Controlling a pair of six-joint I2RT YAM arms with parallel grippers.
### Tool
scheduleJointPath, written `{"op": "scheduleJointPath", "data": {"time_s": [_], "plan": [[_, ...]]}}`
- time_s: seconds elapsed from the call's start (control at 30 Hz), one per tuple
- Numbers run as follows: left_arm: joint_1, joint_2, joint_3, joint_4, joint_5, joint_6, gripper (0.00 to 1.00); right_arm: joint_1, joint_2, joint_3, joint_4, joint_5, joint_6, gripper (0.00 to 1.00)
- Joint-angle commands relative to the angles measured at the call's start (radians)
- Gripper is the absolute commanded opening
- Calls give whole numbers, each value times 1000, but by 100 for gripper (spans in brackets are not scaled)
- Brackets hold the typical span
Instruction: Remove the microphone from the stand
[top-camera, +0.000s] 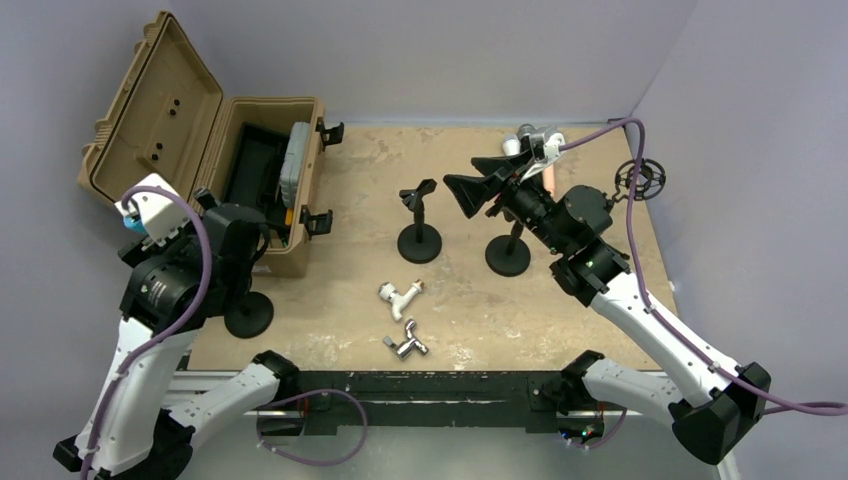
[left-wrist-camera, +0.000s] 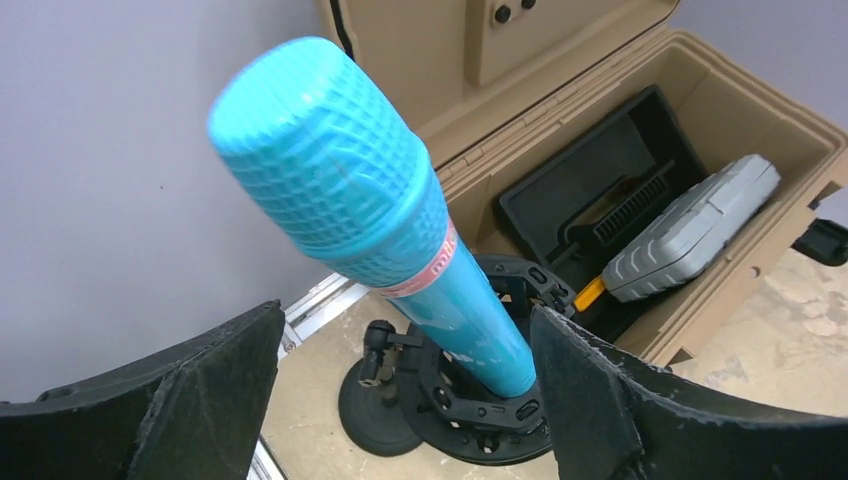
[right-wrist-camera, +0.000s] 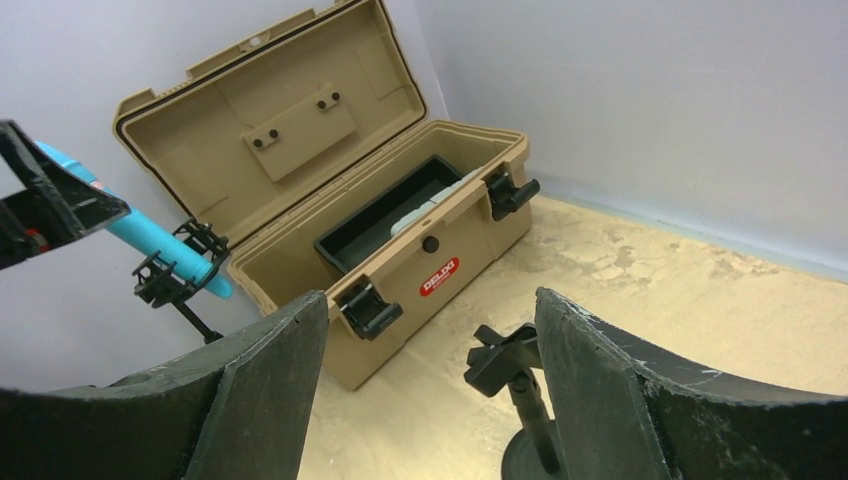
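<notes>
The blue microphone stands tilted in a black ring clip on a round-based stand at the table's left edge. My left gripper is open, with one finger on each side of the microphone's body; the right finger is close to it, the left finger stands apart. From the top only a bit of the microphone shows beside the left wrist. The right wrist view shows the microphone in its clip far left. My right gripper is open and empty over the table's middle.
An open tan case with a grey box inside stands at the back left. Two empty black stands stand mid-table, the second under my right arm. A white pipe fitting and a metal fitting lie near the front.
</notes>
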Motion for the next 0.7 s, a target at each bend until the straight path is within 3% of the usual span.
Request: {"op": "scheduleJointPath", "data": {"time_s": [0.0, 0.07, 0.13, 0.4, 0.6, 0.67], "plan": [[73, -21, -73, 202, 39, 120, 89, 1, -2, 6, 16, -6, 24, 74], [106, -14, -107, 238, 34, 123, 74, 1, -2, 0, 17, -6, 26, 73], [128, -4, -141, 272, 9, 126, 67, 1, -2, -3, 17, -3, 27, 73], [190, 8, -238, 371, -31, 101, 71, 1, -6, -14, 10, 8, 27, 73], [220, 13, -267, 393, -69, 61, 62, 0, -2, -29, 8, 5, 33, 73], [221, 12, -262, 407, -76, 66, 54, 0, -3, -33, 9, 4, 35, 73]]}}
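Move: The turquoise microphone leans in its ringed stand mount, its middle about 5 cm ahead of the left hand, 2 cm to its left and 6 cm below. The mount gripping its lower end is some 6 cm ahead, 4 cm right and 13 cm down. The open case's middle lies roughly 23 cm ahead, 11 cm right and 26 cm below. From the right hand, the microphone is about 46 cm left, 6 cm back and 10 cm lower. The turquoise microphone's body is what the left hand sinks towards, going down and forward with a slight drift left, about 5 cm in all and slowing at the end. The wrist turns some 10 degrees counter-clockwise while the wide-open fingers come in partway on either side of the body just below the head; a firm pinch can't be seen yet. ##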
